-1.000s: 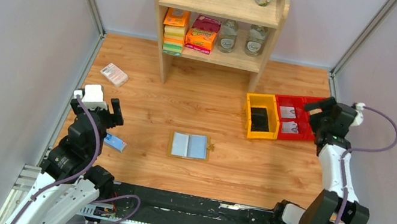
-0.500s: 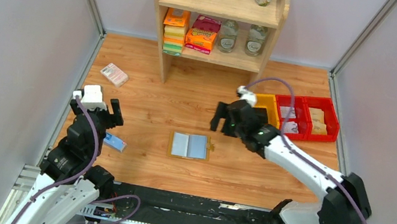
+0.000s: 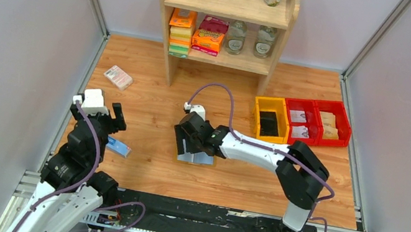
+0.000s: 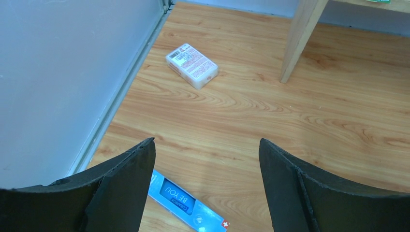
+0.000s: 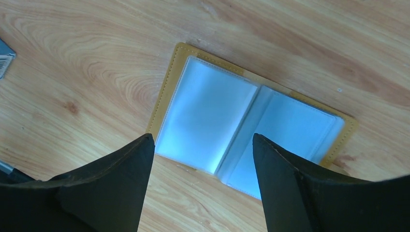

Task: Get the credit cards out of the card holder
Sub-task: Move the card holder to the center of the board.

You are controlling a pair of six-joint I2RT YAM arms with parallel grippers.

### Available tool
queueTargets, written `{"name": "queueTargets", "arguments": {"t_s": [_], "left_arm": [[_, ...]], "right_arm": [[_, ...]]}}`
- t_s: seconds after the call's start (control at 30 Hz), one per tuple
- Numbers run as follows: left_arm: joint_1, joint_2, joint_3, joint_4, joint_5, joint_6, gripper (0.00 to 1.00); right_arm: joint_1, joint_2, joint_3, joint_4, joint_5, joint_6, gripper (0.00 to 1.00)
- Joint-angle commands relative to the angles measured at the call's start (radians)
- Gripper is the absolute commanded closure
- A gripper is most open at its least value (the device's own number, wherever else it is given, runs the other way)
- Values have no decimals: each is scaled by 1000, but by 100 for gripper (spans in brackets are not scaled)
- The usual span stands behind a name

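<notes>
The card holder [image 3: 203, 159] lies open and flat on the wooden floor at the centre, with a tan border and grey-blue inner panels [image 5: 208, 118]. My right gripper [image 3: 188, 145] hangs low over its far left part, covering most of it from above. In the right wrist view the right gripper [image 5: 203, 140] is open and holds nothing, and its fingertips straddle part of the holder. I cannot make out any credit cards in the sleeves. My left gripper [image 3: 99, 112] stands open and empty at the left, away from the holder. In its own view the left gripper [image 4: 207, 142] shows a blue bar between the tips.
A blue bar [image 3: 119, 147] lies just below the left gripper, partly under its left finger [image 4: 121, 179]. A pink-white packet [image 3: 118, 77] sits near the left wall. At the back stands a wooden shelf [image 3: 227, 6]. Right of it are a yellow bin [image 3: 270, 123] and red bins [image 3: 315, 122] with small cards.
My right arm has swung from the red bins at the far right across to the centre and come down over the card holder. The left arm has not moved.
</notes>
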State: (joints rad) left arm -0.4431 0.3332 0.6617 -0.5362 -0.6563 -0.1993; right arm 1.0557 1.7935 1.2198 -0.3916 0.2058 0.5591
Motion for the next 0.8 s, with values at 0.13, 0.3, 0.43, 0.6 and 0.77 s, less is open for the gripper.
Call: {"name": "queueTargets", "arguments": {"t_s": [0.13, 0.3, 0.43, 0.6, 0.77], "left_arm": [[4, -8, 15, 12, -5, -3, 15], [4, -6, 15, 12, -2, -2, 15], [4, -5, 13, 13, -2, -2, 15], [4, -3, 12, 13, 0, -2, 15], [4, -2, 12, 13, 1, 0, 15]], "right_arm": [[35, 93, 83, -21, -58, -13, 24], [41, 147, 96, -58, -42, -18, 24], [38, 167, 75, -78, -10, -25, 31], [26, 133, 15, -9, -49, -54, 56], [-3, 112, -25, 28, -68, -85, 73]]}}
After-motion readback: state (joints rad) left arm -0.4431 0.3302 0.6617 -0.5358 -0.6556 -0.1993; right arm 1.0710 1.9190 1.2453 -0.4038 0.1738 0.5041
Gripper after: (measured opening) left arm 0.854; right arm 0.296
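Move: The open card holder lies almost under the right hand's fingers, its middle about 2 cm to the right, level fore and aft, and some 6 cm below. The blue box is roughly 24 cm to the left and 2 cm nearer the base. The yellow bin stands about 26 cm to the right and 16 cm farther out. From the raised left hand, the card holder is some 26 cm to the right, about level fore and aft, and 25 cm down. Onto the left half of the open card holder, close beside its spine, the right hand sinks about 4 cm, easing back 2 cm and slightly left. Low over the clear sleeve it nearly stops sinking and the fingers close from wide to about a third open, while the hand creeps 1 to 2 cm right and forward. Whether the fingertips touch the sleeve can't be seen. ##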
